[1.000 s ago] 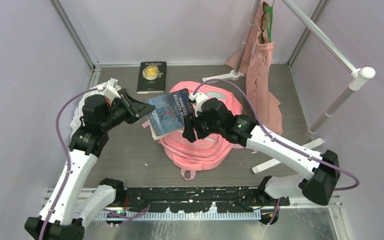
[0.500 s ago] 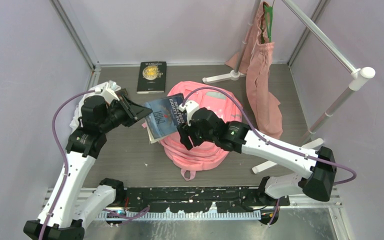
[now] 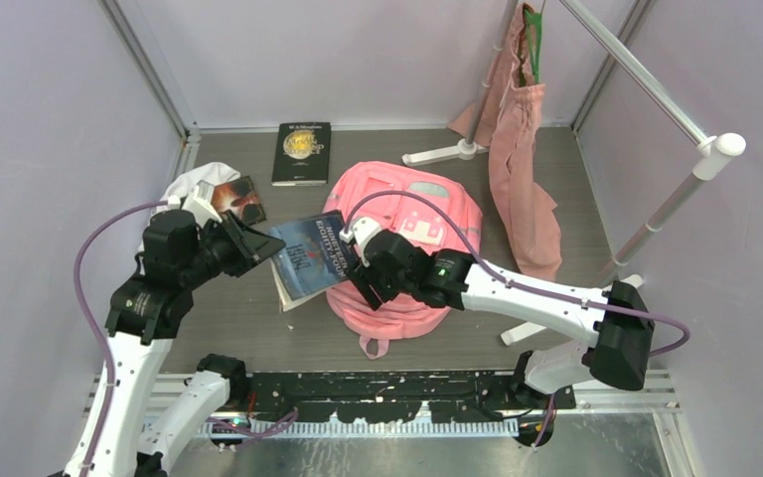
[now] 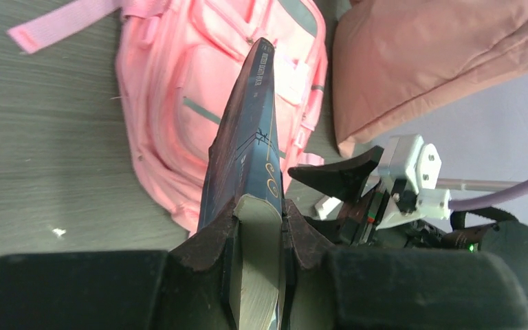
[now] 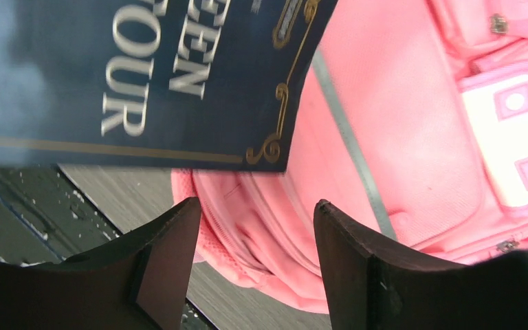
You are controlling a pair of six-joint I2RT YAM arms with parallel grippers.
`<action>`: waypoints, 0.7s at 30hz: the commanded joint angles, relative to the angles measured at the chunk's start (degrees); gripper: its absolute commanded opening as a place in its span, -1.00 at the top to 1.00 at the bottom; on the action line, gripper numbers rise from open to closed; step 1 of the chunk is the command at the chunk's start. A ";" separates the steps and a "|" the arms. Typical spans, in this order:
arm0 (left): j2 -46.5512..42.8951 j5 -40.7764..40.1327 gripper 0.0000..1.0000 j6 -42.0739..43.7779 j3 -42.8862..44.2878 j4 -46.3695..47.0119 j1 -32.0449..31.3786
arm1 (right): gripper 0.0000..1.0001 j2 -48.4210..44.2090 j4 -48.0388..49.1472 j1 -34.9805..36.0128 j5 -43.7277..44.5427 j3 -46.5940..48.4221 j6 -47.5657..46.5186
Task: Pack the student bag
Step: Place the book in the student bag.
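The pink student bag [image 3: 412, 234] lies flat in the middle of the table, its top loop toward the near edge. My left gripper [image 3: 255, 245] is shut on the page edge of a dark blue book [image 3: 308, 256] and holds it tilted just left of the bag. In the left wrist view the book [image 4: 247, 137] stands edge-on between my gripper's [image 4: 258, 206] fingers, with the bag [image 4: 172, 89] behind it. My right gripper [image 3: 361, 281] hangs open over the bag's near left rim. The right wrist view shows it [image 5: 254, 213] open above a zip seam of the bag [image 5: 399, 137], under the book's corner [image 5: 144, 69].
A black book [image 3: 302, 152] lies at the back. A white cloth [image 3: 191, 185] with a small dark book [image 3: 239, 199] on it sits at the left. A dusty-pink garment [image 3: 517, 149] hangs on a white rack [image 3: 656, 89] whose foot [image 3: 556, 320] reaches beside the bag.
My left gripper has carried the blue book left and nearer, off the bag, uncovering the white cloth. My right gripper has come down and slightly nearer along the bag's edge.
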 commanded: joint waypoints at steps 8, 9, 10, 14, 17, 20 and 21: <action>-0.95 -17.19 1.00 7.20 12.70 -14.54 0.00 | -0.33 3.36 6.97 5.12 -0.40 -6.19 -2.21; -0.44 -18.59 1.00 7.67 13.13 -15.07 0.01 | -0.32 4.05 7.63 5.10 -0.85 -6.29 -2.11; -0.11 -19.33 1.00 7.97 13.42 -15.30 0.01 | -0.32 4.86 7.90 5.11 -1.08 -6.08 -1.82; 0.38 -21.64 1.00 9.62 15.55 -16.26 0.01 | -0.25 7.72 9.43 4.99 1.10 -5.88 -0.67; 1.05 -22.30 1.00 10.63 17.31 -17.14 0.01 | -0.07 9.16 9.42 4.78 4.30 -6.00 -0.85; 1.18 -21.86 1.00 10.55 16.90 -16.94 0.01 | 0.12 9.67 9.33 3.93 3.36 -5.75 -0.47; 1.22 -21.27 1.00 10.41 16.49 -16.66 0.01 | 0.20 9.70 9.22 3.67 2.70 -5.62 -0.55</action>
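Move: The right hand, empty and half open, goes for the student bag's near-left edge, about 4 cm to its left, level with it in reach and some 10 cm below; the bag's middle is about 11 cm ahead, 6 cm right and 11 cm below, and the held blue book about 12 cm left, 3 cm ahead and 6 cm above. From the left hand, which keeps that book pinched, the bag's middle is about 12 cm ahead, 23 cm right and 24 cm below, a brown book 23 cm ahead, 14 cm left and 28 cm below. The right hand sinks nearly 9 cm towards the zipped near-left edge of the bag, drawing back 3 or 4 cm early on and then easing slightly forward, its fingers starting to close from about two thirds open to just under half as it nears the fabric. Meanwhile the left hand keeps its pinch on the blue book and carries it level, about 7 cm to the left and a little back, away from the bag, rolling some 20 degrees so that its left side rises and swinging slightly counter-clockwise. ##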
